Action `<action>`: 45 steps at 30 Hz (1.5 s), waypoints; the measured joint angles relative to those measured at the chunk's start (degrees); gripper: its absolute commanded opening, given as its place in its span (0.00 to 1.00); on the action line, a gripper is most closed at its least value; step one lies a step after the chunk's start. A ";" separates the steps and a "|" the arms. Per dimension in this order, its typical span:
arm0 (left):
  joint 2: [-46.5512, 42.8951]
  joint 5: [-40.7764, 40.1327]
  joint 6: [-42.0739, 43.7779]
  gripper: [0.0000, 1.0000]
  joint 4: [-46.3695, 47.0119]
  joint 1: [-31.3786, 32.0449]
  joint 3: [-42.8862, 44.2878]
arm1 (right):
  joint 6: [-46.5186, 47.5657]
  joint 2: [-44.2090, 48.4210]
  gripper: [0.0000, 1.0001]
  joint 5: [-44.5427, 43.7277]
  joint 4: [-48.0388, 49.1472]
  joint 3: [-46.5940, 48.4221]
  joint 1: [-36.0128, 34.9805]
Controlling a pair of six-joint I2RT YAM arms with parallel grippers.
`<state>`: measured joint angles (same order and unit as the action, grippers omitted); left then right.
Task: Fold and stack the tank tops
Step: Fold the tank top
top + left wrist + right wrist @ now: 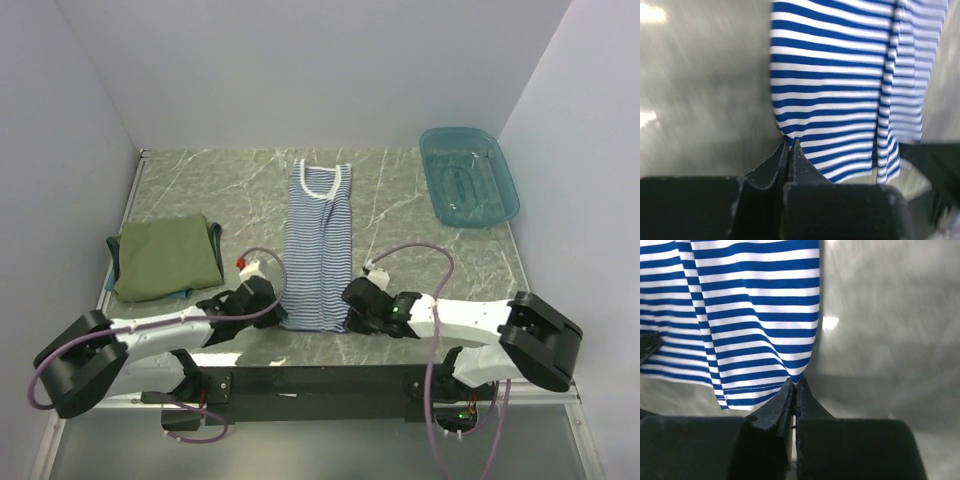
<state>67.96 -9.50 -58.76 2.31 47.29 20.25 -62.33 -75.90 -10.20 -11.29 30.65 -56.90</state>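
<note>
The navy-and-white striped tank top (318, 245) lies folded lengthwise in a long strip at the table's middle, neckline at the far end. My left gripper (274, 296) is shut on the left edge of the striped top (840, 85) near its hem. My right gripper (352, 296) is shut on the right edge of the same striped top (740, 315), also near the hem. In both wrist views the cloth pinches into the tips. The olive-green tank top (166, 256) lies folded at the left, with a teal-blue tank top (214, 238) showing under its edges.
A teal plastic basket (468, 176) stands at the back right corner. The marbled table (420, 250) is walled on three sides. Purple cables loop above both arms.
</note>
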 measured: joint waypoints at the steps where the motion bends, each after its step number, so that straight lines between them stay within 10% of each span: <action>1: -1.18 0.04 -0.79 0.01 -1.44 1.57 -0.26 | 0.02 1.22 0.00 -0.33 -1.86 -0.28 -1.07; 14: -13.84 -4.00 -8.66 0.00 -20.20 12.50 4.50 | -0.52 8.74 0.00 -7.21 -21.09 8.55 -9.27; 31: 16.63 3.32 5.07 0.01 -12.59 -16.46 30.18 | 22.08 -18.25 0.06 0.17 -15.85 37.38 19.93; 35: 26.58 7.52 7.82 0.22 -8.85 -21.31 36.48 | 25.53 -28.33 0.41 4.31 -14.47 45.75 25.46; 40: 36.39 14.16 10.23 0.76 -2.49 -26.32 41.00 | 28.46 -35.74 0.54 8.50 -12.15 51.52 29.79; 45: 35.50 15.02 11.45 0.82 -0.70 -27.52 40.85 | 29.18 -33.44 0.56 8.22 -10.47 49.57 30.80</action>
<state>103.46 5.52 -47.31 1.61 19.77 61.10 -33.15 -109.34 -1.98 -21.76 80.23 -26.11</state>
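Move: Ahead of the left hand, about 28 cm out and 9 cm to its right, lies the bottom of the striped tank top's neckline, towards which the already pinched hem will be carried; from the right hand it is some 30 cm ahead and 6 cm left, both roughly 1 cm below. The folded green tank top sits about 14 cm ahead and 28 cm left of the left hand. The teal basket is roughly 36 cm ahead and 30 cm right of the right hand. Keeping the hem's two corners pinched, both hands draw back low over the table some 6 cm, then rise and sweep together about 30 cm forward towards the neckline, carrying the hem over the tank top's body. They sink a few centimetres on arriving just short of the neckline, and both grippers open to let the corners go. ##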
